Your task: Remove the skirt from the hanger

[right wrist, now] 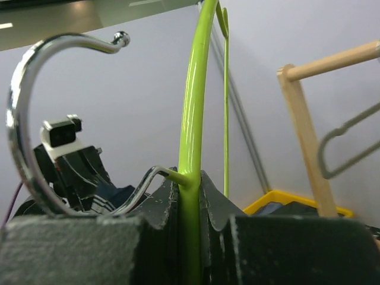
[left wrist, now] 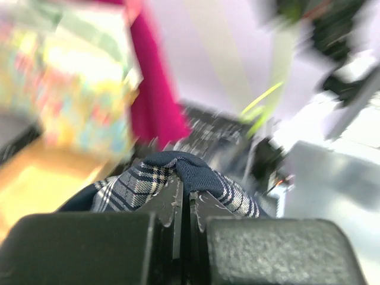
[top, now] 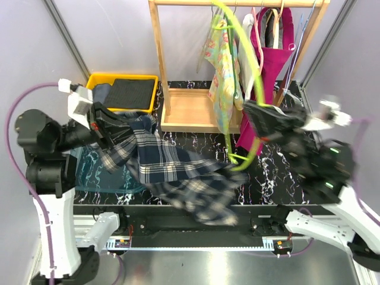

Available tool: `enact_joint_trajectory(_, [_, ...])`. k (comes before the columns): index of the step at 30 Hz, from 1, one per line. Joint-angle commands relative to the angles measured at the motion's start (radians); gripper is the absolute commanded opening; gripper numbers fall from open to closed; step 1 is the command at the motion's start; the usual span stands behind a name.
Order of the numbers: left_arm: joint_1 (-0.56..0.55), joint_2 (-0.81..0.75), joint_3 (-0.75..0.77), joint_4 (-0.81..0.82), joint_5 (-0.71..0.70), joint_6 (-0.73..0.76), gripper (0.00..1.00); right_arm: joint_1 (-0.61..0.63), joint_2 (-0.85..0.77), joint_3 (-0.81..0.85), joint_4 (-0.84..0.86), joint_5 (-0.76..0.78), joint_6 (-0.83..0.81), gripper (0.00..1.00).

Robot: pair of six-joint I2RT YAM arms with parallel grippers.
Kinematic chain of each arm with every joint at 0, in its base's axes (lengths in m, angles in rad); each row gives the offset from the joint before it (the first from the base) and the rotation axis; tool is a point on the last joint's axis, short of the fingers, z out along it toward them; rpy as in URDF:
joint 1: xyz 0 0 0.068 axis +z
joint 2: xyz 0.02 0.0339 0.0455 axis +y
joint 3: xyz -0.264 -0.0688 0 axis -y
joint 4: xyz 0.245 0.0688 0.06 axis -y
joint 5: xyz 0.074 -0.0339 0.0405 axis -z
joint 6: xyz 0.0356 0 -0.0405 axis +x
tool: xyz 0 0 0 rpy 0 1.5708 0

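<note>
The navy plaid skirt (top: 172, 166) hangs stretched over the table from my left gripper (top: 105, 122) down toward the front edge. My left gripper (left wrist: 185, 193) is shut on a fold of the skirt (left wrist: 190, 175). The lime green hanger (top: 246, 71) stands upright at the right, apart from the skirt's upper part; its lower end (top: 240, 160) is near the skirt's right edge. My right gripper (top: 261, 119) is shut on the hanger's green bar (right wrist: 191, 154) beside its chrome hook (right wrist: 29, 113).
A wooden clothes rack (top: 184, 110) stands at the back with a floral garment (top: 222, 77) and a magenta garment (top: 267, 77) hanging on it. A yellow bin (top: 122, 92) with dark folded cloth sits back left. The tabletop is black marble (top: 273, 172).
</note>
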Motion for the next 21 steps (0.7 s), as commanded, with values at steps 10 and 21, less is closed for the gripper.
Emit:
enact_joint_trajectory(10, [0.027, 0.196, 0.581, 0.208, -0.493, -0.052, 0.00, 0.003, 0.149, 0.191, 0.230, -0.013, -0.155, 0.00])
enact_joint_trajectory(21, [0.029, 0.110, 0.375, 0.275, -1.299, 0.494, 0.00, 0.003, -0.337, -0.058, 0.016, 0.589, -0.269, 0.00])
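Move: About 23 cm to the right of the left hand, roughly level ahead and 7 cm higher, is the middle of the yellow-green hanger. From the left hand the clear tray lies some 16 cm left, 8 cm ahead and 45 cm below. For the right hand, which holds the hanger, the skirt's middle is about 15 cm left, 8 cm back and 20 cm below; the floral dress hangs roughly 25 cm ahead, 2 cm left and 28 cm below. Hoisting the skirt about 20 cm in its still-shut fingers, the left hand first edges forward, then swings left, away from the hanger, its fingertips tipping up and turning counter-clockwise by some 50 degrees. The right hand keeps its grip on the hanger, carries it some 11 cm left and slightly forward, then whips it back right by well over twice that, rising and drawing back, with the wrist turning clockwise. ##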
